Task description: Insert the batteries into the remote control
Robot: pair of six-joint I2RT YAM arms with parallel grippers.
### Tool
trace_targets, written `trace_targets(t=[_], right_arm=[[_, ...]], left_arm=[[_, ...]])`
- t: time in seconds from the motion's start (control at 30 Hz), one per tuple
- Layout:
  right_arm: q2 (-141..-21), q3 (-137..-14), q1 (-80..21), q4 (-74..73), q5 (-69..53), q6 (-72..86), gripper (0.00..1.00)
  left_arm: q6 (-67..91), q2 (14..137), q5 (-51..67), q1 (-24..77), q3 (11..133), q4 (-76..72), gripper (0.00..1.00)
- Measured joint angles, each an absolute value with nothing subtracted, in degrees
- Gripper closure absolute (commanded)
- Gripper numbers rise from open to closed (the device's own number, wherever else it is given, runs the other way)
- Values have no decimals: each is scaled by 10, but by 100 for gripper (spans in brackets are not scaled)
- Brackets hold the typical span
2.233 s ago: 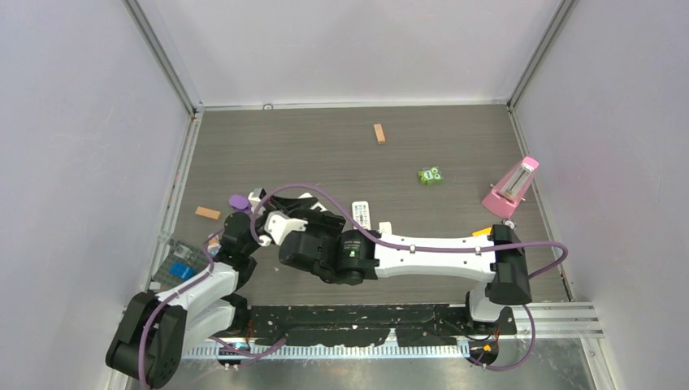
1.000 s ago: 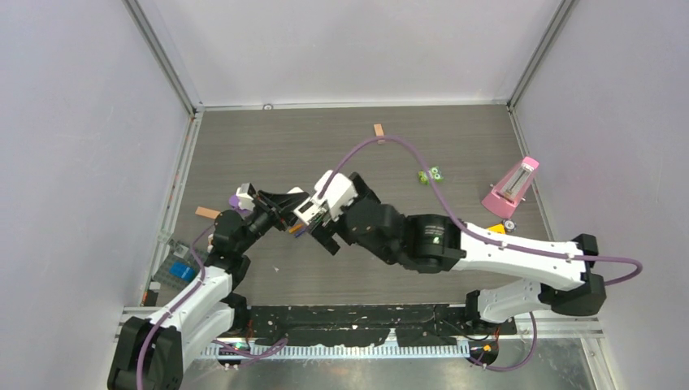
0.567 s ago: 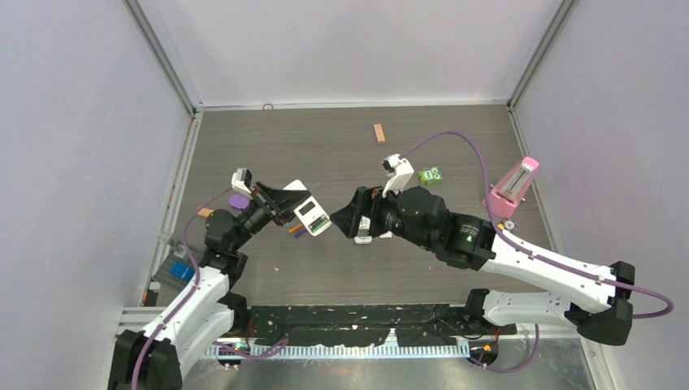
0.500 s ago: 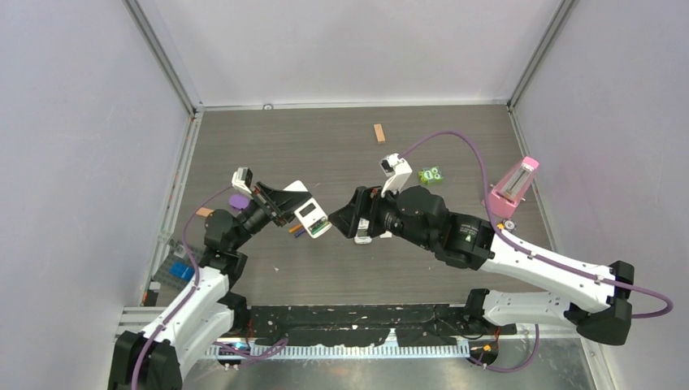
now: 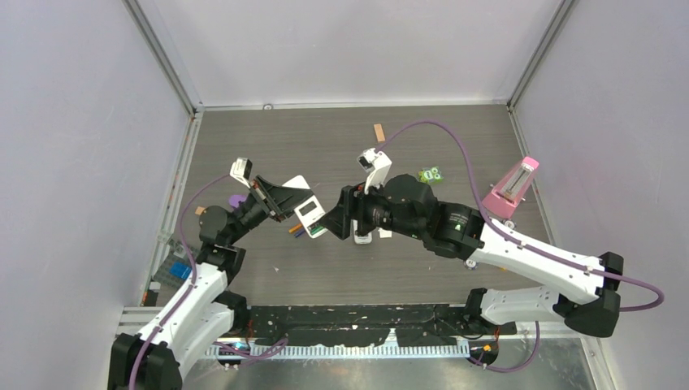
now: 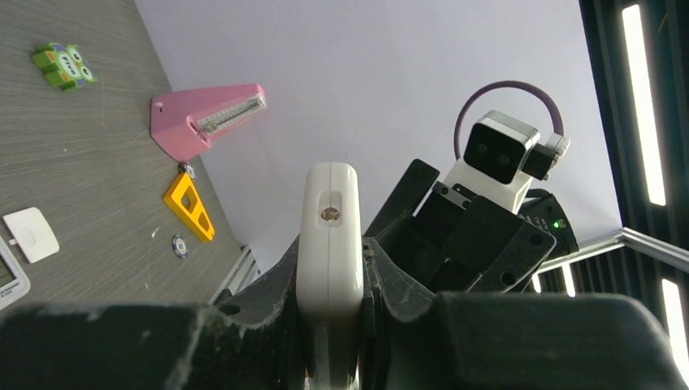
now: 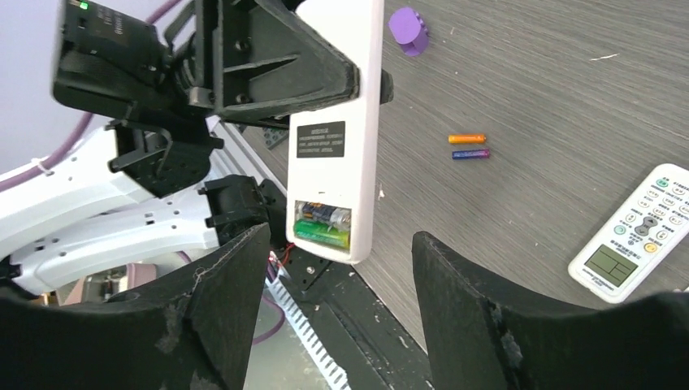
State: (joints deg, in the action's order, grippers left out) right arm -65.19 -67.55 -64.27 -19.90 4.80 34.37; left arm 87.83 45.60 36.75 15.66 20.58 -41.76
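Observation:
My left gripper point(image 5: 280, 203) is shut on the white remote control point(image 5: 307, 213) and holds it tilted above the table. From the left wrist its top edge point(image 6: 329, 219) sits clamped between the jaws of the left gripper point(image 6: 329, 244). The right wrist sees its labelled back point(image 7: 333, 138), with an open compartment point(image 7: 323, 224) holding a green cell and a dark one. My right gripper point(image 7: 340, 244) is open, one jaw on either side of that end without touching it. The batteries, orange point(image 7: 467, 139) and purple point(image 7: 470, 153), lie on the table below.
A second white remote point(image 7: 630, 236) lies face up to the right, with a white cover point(image 6: 28, 234) near it. Also on the table: a purple cap point(image 7: 408, 28), a pink wedge point(image 5: 512, 185), a green block point(image 5: 431, 174), a tan block point(image 5: 379, 132) and a yellow triangle point(image 6: 188, 207).
The right arm has swung back left, bringing its gripper up to the remote's lower end with the jaws somewhat wider. The left arm has lifted the remote a little higher.

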Motion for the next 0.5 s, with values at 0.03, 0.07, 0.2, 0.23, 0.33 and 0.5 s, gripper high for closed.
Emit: trace_targets(t=[0.03,0.07,0.2,0.23,0.33,0.5], right_arm=[[-662,-681,-643,-203,48,340,34],[-666,-682,-643,-204,48,339,37],[-698,-692,-643,-216,48,329,46],[-703,-692,-643,-218,48,329,47],[-708,-693,-643,-219,46,329,52],[-708,-698,-643,-218,45,329,59]], left_arm=[[878,456,369,157,207,-420,100],[877,456,372,157,207,-423,100],[867,453,378,157,209,-416,100],[864,451,380,157,212,-413,100],[849,447,383,156,220,-402,100],[843,447,387,156,228,-397,100]])
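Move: The battery compartment of the remote, which my left hand holds with its open back towards my right gripper, lies about 4 cm left of my right hand, level with it fore and aft, and roughly 2 cm lower. Down on the table, some 27 cm below, the loose batteries lie about 10 cm ahead and 13 cm left, the second remote about 11 cm ahead and 5 cm right. From my left hand the compartment is about 6 cm back, 3 cm right and 2 cm down. I bring my open right fingers down about 3 cm and some 1.5 cm left, onto the battery compartment, then hold them there, narrowing their gap by about a third all the while, until one fingertip overlaps the batteries. My left hand keeps its grip on the remote, easing it up about 1 cm with a slight tilt. ##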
